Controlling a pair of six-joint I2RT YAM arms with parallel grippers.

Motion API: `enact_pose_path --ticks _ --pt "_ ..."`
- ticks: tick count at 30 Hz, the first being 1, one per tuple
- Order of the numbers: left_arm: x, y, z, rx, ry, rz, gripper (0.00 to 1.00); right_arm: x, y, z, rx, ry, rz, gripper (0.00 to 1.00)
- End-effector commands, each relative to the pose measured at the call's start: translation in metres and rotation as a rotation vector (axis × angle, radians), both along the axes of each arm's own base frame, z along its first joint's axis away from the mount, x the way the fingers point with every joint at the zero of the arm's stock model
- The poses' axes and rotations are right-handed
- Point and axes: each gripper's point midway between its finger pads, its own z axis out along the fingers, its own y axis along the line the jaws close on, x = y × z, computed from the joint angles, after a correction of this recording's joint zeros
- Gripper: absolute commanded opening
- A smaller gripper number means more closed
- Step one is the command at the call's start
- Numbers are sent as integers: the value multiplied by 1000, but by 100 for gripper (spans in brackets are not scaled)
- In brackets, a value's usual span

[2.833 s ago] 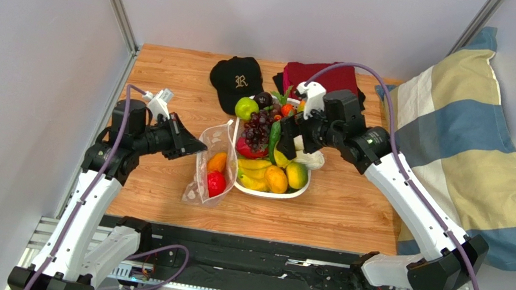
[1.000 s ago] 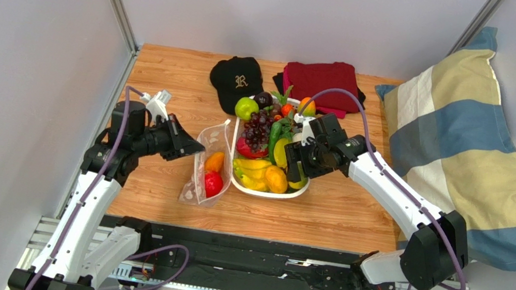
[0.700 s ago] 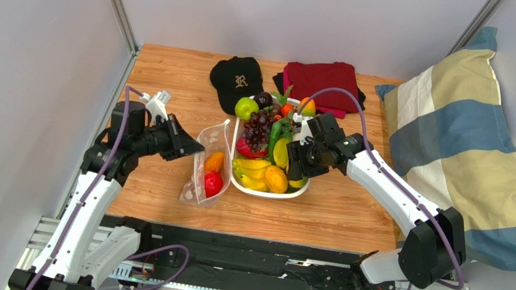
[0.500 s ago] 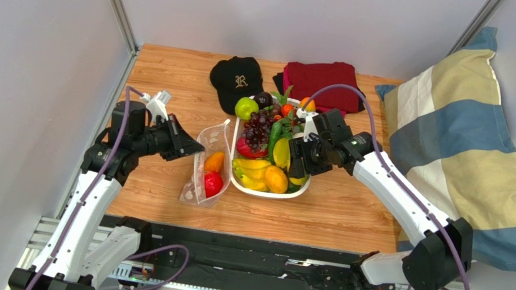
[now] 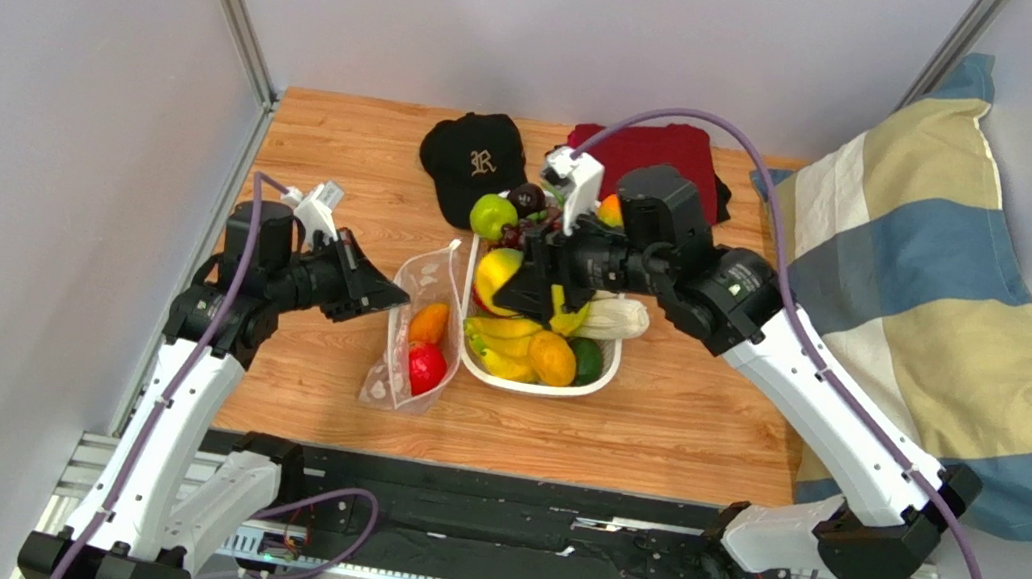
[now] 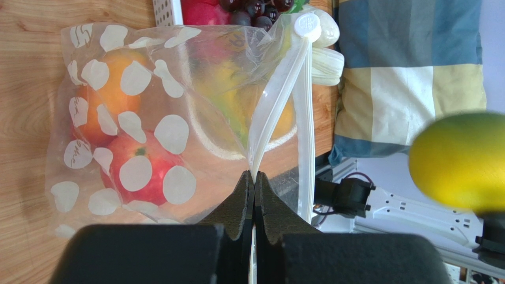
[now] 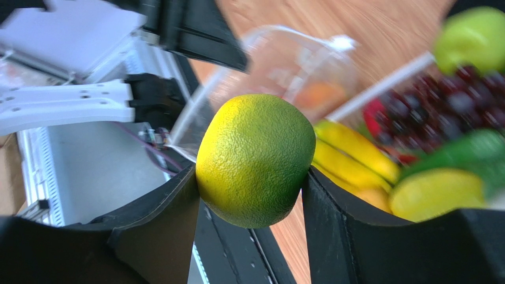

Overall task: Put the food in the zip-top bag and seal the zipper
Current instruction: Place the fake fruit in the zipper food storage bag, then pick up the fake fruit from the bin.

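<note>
The zip-top bag (image 5: 412, 343), clear with white dots, lies left of the white tray (image 5: 539, 388); an orange piece (image 5: 433, 324) and a red apple (image 5: 431, 369) are inside. My left gripper (image 5: 392, 300) is shut on the bag's mouth edge. In the left wrist view the jaws (image 6: 254, 177) pinch one zipper (image 6: 284, 89) strip, and the mouth gapes. My right gripper (image 5: 519, 290) hangs over the tray's left part, shut on a yellow-green fruit (image 5: 493, 271). The right wrist view shows this fruit (image 7: 255, 160) filling the gripper (image 7: 249, 173).
The tray holds grapes (image 5: 530, 204), a green apple (image 5: 492, 214), bananas (image 5: 508, 337) and several other food pieces. A black cap (image 5: 472, 162) and a folded red cloth (image 5: 670, 152) lie at the back. A striped pillow (image 5: 917, 286) rests on the right.
My right gripper closed on the yellow-green fruit in the tray, lifted it and swung left toward the bag. The left arm and the bag stayed put.
</note>
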Motion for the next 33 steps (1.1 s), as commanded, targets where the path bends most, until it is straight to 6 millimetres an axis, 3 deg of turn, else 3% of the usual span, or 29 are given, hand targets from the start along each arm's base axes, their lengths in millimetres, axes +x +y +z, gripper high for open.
enact_pose_path --ticks 1,7,10,11,14,17,23,28,31,33 --pt "2 1 11 -4 -34 -1 0 -20 57 24 105 -49 136 6" --pt "0 0 16 -19 -41 -1 0 -14 94 -23 27 -15 179 7" --pt "0 1 16 -20 -34 11 0 -5 103 -37 0 -4 165 35" --pt "1 3 16 -20 -33 20 0 -4 104 -38 -3 -8 164 58" --pt "2 9 13 -19 -15 49 0 4 101 -29 2 -57 140 77" --pt "5 15 13 -16 -15 75 0 24 86 -12 18 -100 73 89" --pt "9 16 11 -25 -5 77 0 85 47 0 5 -160 -89 94" --pt "11 18 10 -26 -7 87 0 136 15 -40 -189 -262 -233 93" --pt "11 18 12 -28 -13 87 0 160 1 -70 -277 -240 -306 90" --pt "11 19 13 -25 -18 88 0 166 -3 -80 -298 -227 -327 89"
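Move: The open bag mouth lies about 10 cm to the left of the right hand, which already holds the yellow-green fruit, level with it in reach and some 13 cm lower. Inside the bag, the orange fruit lies about 14 cm left and 3 cm ahead, the red fruit 13 cm left and 3 cm back, both some 22 cm down. The grapes are 14 cm ahead, 1 cm left. From the left hand, pinching the rim, the mouth is about 5 cm right, 1 cm ahead and 6 cm below. Swing the right gripper left about 9 cm, arcing slightly back, and sink it some 8 cm to the bag mouth; open the fingers there to let go of the yellow-green fruit. Then draw it out forward about 14 cm and 8 cm right, fingers wide, turning clockwise towards the grapes. Keep the left gripper pinching the rim, easing it left about 2 cm as the right opens. ##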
